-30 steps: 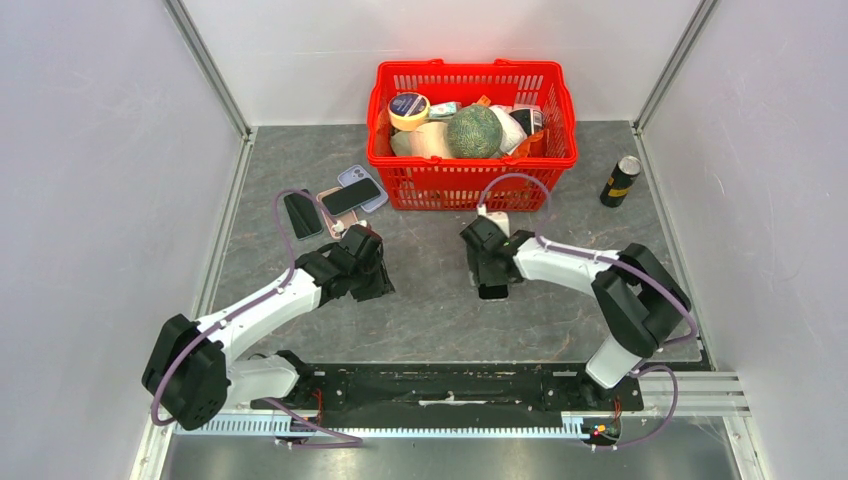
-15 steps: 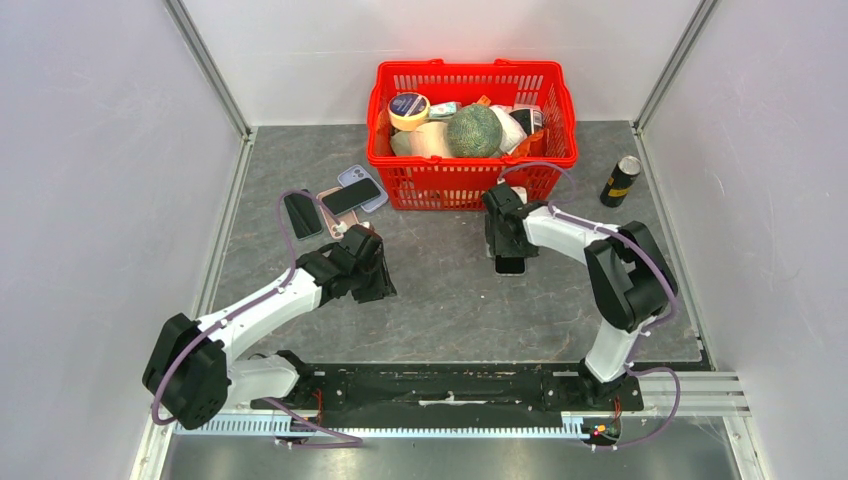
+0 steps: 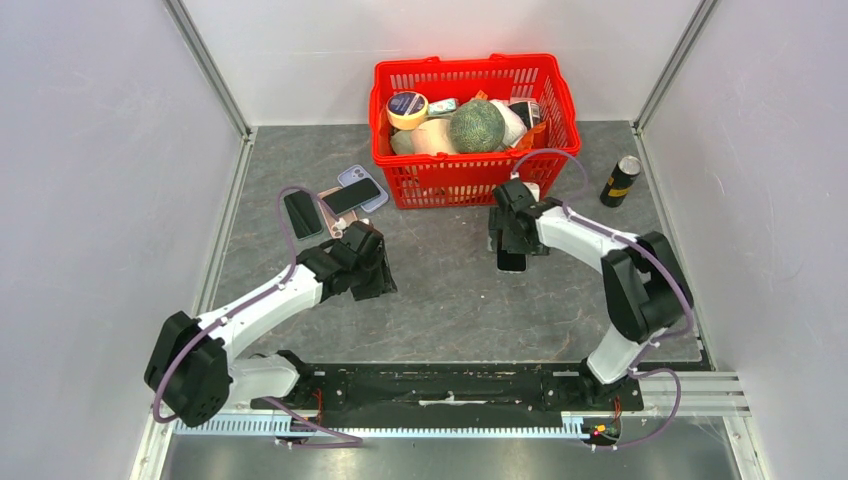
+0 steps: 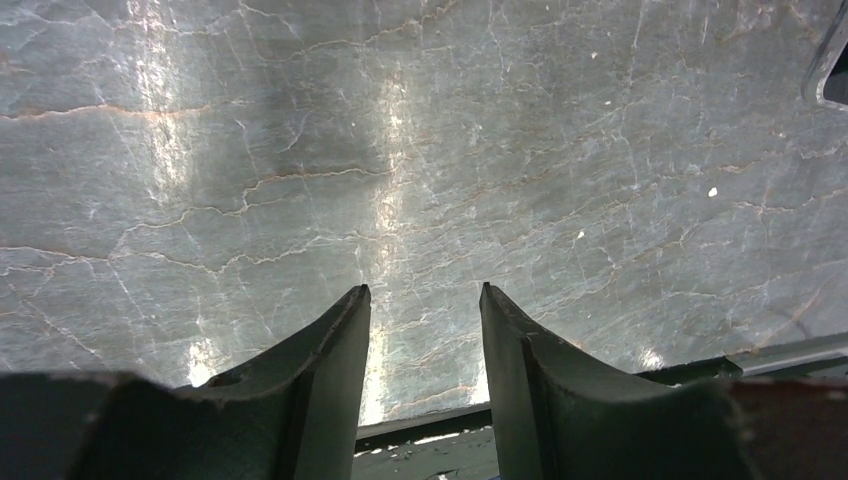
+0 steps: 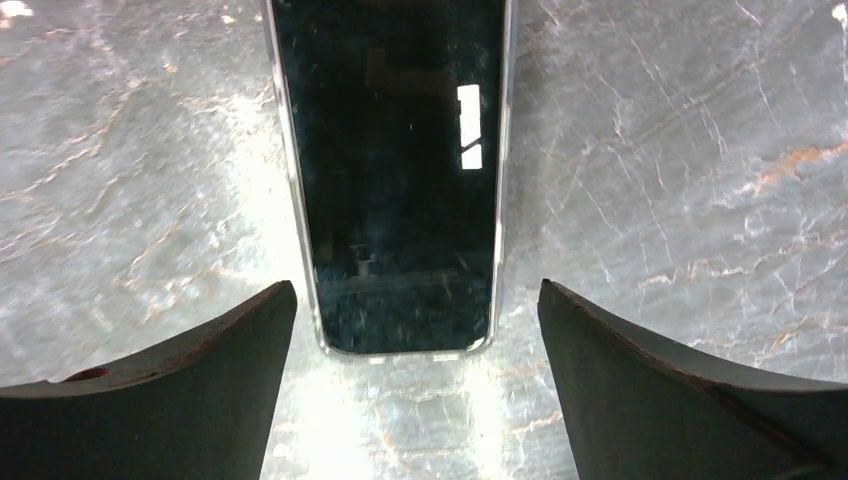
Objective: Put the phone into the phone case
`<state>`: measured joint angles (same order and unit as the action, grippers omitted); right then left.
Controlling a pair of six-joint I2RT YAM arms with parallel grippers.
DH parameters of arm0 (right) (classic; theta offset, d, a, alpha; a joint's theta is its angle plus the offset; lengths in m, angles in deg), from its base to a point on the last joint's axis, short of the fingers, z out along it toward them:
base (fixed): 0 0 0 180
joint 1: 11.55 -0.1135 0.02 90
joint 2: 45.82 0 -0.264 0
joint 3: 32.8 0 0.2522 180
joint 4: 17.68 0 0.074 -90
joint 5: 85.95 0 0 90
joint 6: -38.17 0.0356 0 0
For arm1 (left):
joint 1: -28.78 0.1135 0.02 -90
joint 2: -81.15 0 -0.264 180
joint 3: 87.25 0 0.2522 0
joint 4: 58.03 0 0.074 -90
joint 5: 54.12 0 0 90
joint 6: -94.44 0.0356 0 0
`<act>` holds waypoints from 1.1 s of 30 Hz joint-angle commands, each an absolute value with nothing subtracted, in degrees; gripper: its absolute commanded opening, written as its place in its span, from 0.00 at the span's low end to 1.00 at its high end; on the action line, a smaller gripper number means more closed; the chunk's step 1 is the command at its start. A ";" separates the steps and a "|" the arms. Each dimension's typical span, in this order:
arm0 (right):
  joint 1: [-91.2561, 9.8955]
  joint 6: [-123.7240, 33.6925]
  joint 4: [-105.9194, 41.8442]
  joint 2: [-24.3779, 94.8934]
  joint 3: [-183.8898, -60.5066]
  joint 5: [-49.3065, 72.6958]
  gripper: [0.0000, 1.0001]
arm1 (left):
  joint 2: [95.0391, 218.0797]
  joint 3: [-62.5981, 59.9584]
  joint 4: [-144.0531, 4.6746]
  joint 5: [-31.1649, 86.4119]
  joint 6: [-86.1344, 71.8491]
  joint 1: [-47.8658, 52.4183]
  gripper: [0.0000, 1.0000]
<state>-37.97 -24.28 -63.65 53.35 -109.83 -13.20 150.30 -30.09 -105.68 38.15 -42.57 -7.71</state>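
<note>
A phone [image 5: 395, 170] with a black screen and a clear rim lies flat on the grey table. My right gripper [image 5: 417, 290] is open, with a finger on each side just short of the phone's near end, not touching it. In the top view the phone [image 3: 511, 262] shows just below the right gripper [image 3: 511, 248], in front of the basket. A black case [image 3: 300, 213], a pink phone [image 3: 332, 218] and a blue case holding a dark phone [image 3: 358, 190] lie at the far left. My left gripper [image 3: 372, 278] is open and empty over bare table [image 4: 423, 290].
A red basket [image 3: 475, 185] full of groceries stands at the back, right behind the right gripper. A dark can [image 3: 620, 180] stands to its right. A case edge [image 4: 830, 60] shows at the left wrist view's top right corner. Walls close in both sides.
My right gripper and the phone under it moved right and toward the basket. The basket shifted slightly. The left arm hardly moved.
</note>
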 commanded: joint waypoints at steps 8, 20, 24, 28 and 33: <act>-38.23 -18.26 -56.12 31.48 -96.14 -3.58 0.97 | 154.37 -22.85 -105.79 45.39 -44.52 0.11 0.52; -38.35 -17.41 -48.95 24.68 -89.27 2.36 0.97 | 168.95 -10.68 -102.12 48.20 -45.75 18.87 0.52; -38.34 -17.29 -48.41 24.58 -88.67 3.12 0.97 | 174.46 -7.10 -102.01 49.25 -43.60 22.85 0.51; -38.36 -17.28 -47.98 24.88 -88.66 3.92 0.97 | 180.02 -3.94 -102.88 48.63 -41.18 24.35 0.49; -38.41 -17.20 -47.66 25.11 -88.58 4.94 0.97 | 185.21 -2.02 -102.83 49.11 -39.96 24.38 0.47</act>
<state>-38.08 -17.72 -50.10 26.12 -88.67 3.08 182.62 -4.65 -103.37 47.74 -42.72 24.42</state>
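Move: The pink phone case lies about 25 cm ahead of my left hand, 13 cm to its left and 6 cm below. The teal phone lies across it, some 30 cm ahead and 11 cm left of that hand, and the dark phone is about 25 cm ahead and 23 cm left. The middle of the phone in the clear case is roughly 6 cm ahead of my right hand and 2 cm below; from that hand the pink case is some 46 cm left and 15 cm ahead. I swing my left hand about 19 cm forward and 16 cm left to the near end of the pink phone case, arching up slightly and then sinking, turning it nearly 40 degrees counter-clockwise with the fingers about half open. Meanwhile my right hand, already wide open, draws back and up about 5 cm each from the cased phone, drifting left and rolling its left side up some 25 degrees. ##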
